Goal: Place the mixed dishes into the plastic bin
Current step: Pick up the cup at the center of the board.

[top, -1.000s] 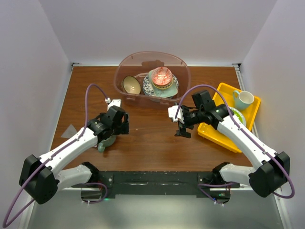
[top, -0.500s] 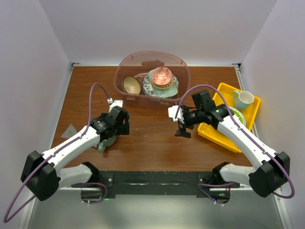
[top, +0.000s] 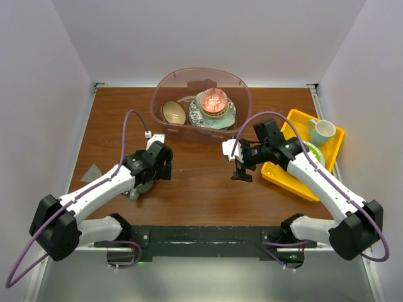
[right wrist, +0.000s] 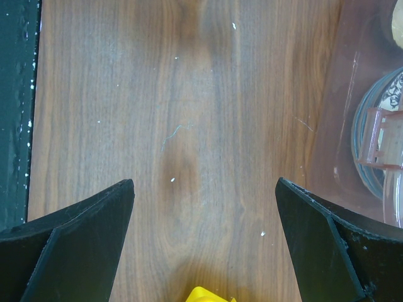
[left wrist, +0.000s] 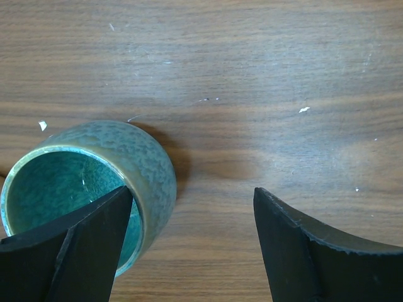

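Note:
A teal glazed cup stands upright on the wooden table, and it also shows as the cup under the left wrist. My left gripper is open and straddles its right wall, with one finger over the cup's inside and the other finger well clear on bare wood. The plastic bin holds a tan bowl, a patterned bowl and a blue-patterned plate. My right gripper hangs open over bare table, nothing between its fingers.
A yellow tray at the right holds a pale mug and a lime-green plate. The bin's wall shows at the right of the right wrist view. A grey patch lies at the left.
The left arm's wrist has shifted slightly right and nearer over the teal cup, and its jaws have narrowed a little. The right arm has not moved.

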Robot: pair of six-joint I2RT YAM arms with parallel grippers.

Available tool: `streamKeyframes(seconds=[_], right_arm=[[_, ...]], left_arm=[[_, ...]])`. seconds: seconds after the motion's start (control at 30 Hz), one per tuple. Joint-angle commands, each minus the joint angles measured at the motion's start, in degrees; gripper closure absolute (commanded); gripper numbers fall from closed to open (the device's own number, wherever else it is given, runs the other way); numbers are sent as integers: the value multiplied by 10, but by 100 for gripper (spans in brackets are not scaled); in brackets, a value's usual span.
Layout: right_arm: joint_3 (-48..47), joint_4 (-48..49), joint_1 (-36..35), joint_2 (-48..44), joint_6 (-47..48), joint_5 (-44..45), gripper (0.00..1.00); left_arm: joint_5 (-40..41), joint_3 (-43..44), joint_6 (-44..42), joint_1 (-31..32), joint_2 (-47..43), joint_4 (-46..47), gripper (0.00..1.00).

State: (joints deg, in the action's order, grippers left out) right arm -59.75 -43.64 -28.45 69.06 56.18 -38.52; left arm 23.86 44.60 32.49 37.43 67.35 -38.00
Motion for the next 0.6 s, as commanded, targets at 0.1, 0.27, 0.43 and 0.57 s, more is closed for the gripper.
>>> streamKeyframes(seconds=[0.1,0.27,0.43,0.57], right_arm=[[0,14,2,3,-3,-10,2],[-1,13,3,2,-3,-11,2],[-1,12,2,1,-2,-11,2],[0,11,3,1,-1,-11,2]], left_arm=[[15,27,16,9,15,4,19],[22,29,18,11,29,-1,26],[37,30,17,12,36,-6,49],[43,35,16,12,42,-9,73]])
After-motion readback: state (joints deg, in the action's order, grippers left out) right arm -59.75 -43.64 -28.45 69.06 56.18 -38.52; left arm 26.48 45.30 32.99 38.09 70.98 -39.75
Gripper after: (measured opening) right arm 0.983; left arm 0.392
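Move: The teal cup's middle lies about 5 cm to the left of the open left hand, 1 cm back and some 5 cm below; its right-hand rim lies between the fingers' lines. The cake server's handle is about 12 cm left and 4 cm back from this hand, nearly at table level, and the plastic bin's middle about 25 cm ahead and 15 cm right. From the right hand the cup is some 34 cm left, 3 cm back and 14 cm below. Down by about 1 cm goes the left hand over the right side of the cup's rim, easing a little to its left towards the cup's middle near the end, while the wrist tilts some 5 degrees. From midway its fingers close from wide open to under half open, the left one inside the cup and the right one outside, bringing the wall between them; whether both already touch can't be made out. ##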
